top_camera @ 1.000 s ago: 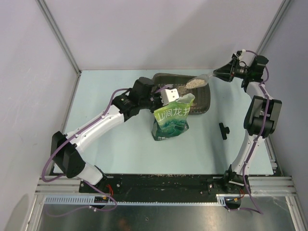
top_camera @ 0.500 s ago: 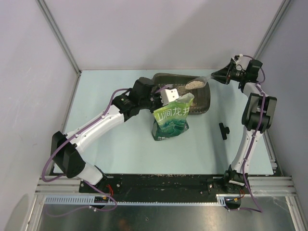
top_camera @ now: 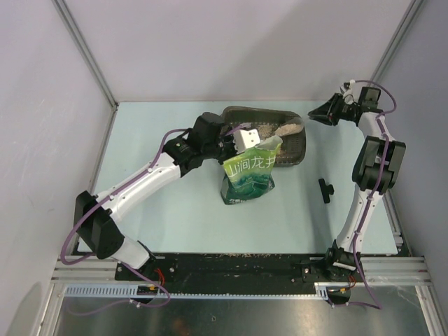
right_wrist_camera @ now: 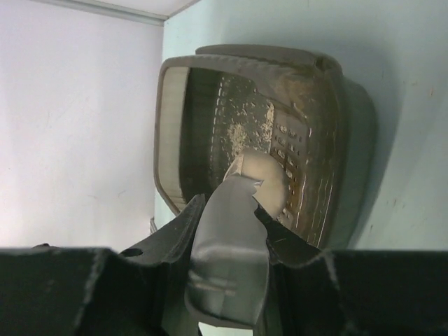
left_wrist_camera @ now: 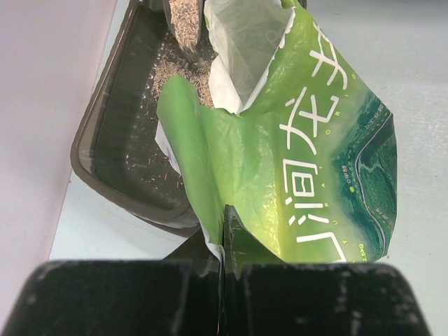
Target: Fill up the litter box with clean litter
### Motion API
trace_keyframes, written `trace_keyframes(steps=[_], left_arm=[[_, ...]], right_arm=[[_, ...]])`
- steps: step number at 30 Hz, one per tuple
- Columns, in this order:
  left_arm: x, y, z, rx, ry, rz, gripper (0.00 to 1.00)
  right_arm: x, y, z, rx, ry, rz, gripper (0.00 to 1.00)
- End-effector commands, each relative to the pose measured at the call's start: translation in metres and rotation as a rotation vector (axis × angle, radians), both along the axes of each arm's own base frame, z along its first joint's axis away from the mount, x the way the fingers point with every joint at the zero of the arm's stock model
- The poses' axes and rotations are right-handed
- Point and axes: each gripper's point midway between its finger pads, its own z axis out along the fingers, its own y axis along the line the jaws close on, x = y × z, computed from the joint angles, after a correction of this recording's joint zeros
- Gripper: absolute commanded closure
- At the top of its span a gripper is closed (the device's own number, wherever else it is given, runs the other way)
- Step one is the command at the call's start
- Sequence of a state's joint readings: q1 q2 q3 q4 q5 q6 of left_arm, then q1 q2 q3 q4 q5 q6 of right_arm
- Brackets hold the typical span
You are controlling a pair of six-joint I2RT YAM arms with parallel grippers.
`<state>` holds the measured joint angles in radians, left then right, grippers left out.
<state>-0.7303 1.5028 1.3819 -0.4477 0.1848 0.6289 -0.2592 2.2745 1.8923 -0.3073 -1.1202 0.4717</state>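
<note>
The litter box [top_camera: 299, 145] is a dark tray at the back of the table. Clean litter [top_camera: 283, 129] lies in a tan streak on its floor, with more grains scattered [right_wrist_camera: 246, 126] and heaped [left_wrist_camera: 185, 28]. My right gripper [top_camera: 316, 114] hangs at the tray's right end, shut on the handle of a clear scoop [right_wrist_camera: 231, 259] tipped over the tray. The green bag [top_camera: 248, 175] stands open against the tray's front rim. My left gripper [top_camera: 250, 143] is shut on the bag's top edge [left_wrist_camera: 210, 210]; its jaws [left_wrist_camera: 224, 234] pinch the film flat.
A small black object [top_camera: 325, 189] lies on the table, right of the bag. Grey walls close in the table at the back and on both sides, just behind the tray [right_wrist_camera: 168, 133]. The right arm's elbow [top_camera: 378, 164] stands tall at the right.
The right wrist came down and tilted the scoop. The litter is still in the scoop. The left arm and the bag stayed still.
</note>
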Motion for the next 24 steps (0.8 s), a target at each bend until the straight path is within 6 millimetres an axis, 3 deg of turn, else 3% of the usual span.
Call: trace_keyframes(steps=[1,10,14,19,24], left_arm=[[0.001,0.008,0.016,-0.020,-0.035,0.012,1.00],[-0.010,0.010,0.015,-0.033,-0.024,-0.018,1.00],[-0.014,0.011,0.018,-0.047,-0.023,-0.020,1.00],[-0.017,0.017,0.020,-0.050,-0.030,-0.009,1.00],[-0.022,0.024,0.020,-0.055,-0.027,0.013,1.00]], right_arm=[[-0.009,0.005,0.052,-0.167,-0.155,0.008,1.00],[-0.031,0.023,0.072,-0.292,-0.198,0.024,1.00],[-0.036,0.043,0.074,-0.304,-0.208,0.061,1.00],[-0.036,0.088,0.073,-0.284,-0.229,0.149,1.00],[-0.022,0.130,0.072,-0.253,-0.236,0.192,1.00]])
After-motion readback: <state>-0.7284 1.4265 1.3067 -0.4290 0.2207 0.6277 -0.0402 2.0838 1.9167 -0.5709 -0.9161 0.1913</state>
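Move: My right hand, holding the loaded clear scoop, is just over the litter box's right rim. The litter pile on the box floor lies about 16 cm to its left, roughly 2 cm farther out and 13 cm below; the box's middle is some 17 cm left, about level fore and aft, 10 cm down. The litter bag stands roughly 22 cm back, 22 cm left and 5 cm lower. From my left hand the pile is about 23 cm ahead, 15 cm right, 21 cm below. I draw the scoop up and a little back out of the low spot by the right rim, about 5 cm up, then sweep it left over the litter box towards the litter pile, some 10 cm leftward in all and fastest at the end. Meanwhile my right wrist rolls about 20 degrees and noses down slightly, keeping its grip on the scoop; my left hand keeps pinching the bag's edge and eases it back about 2 cm. ##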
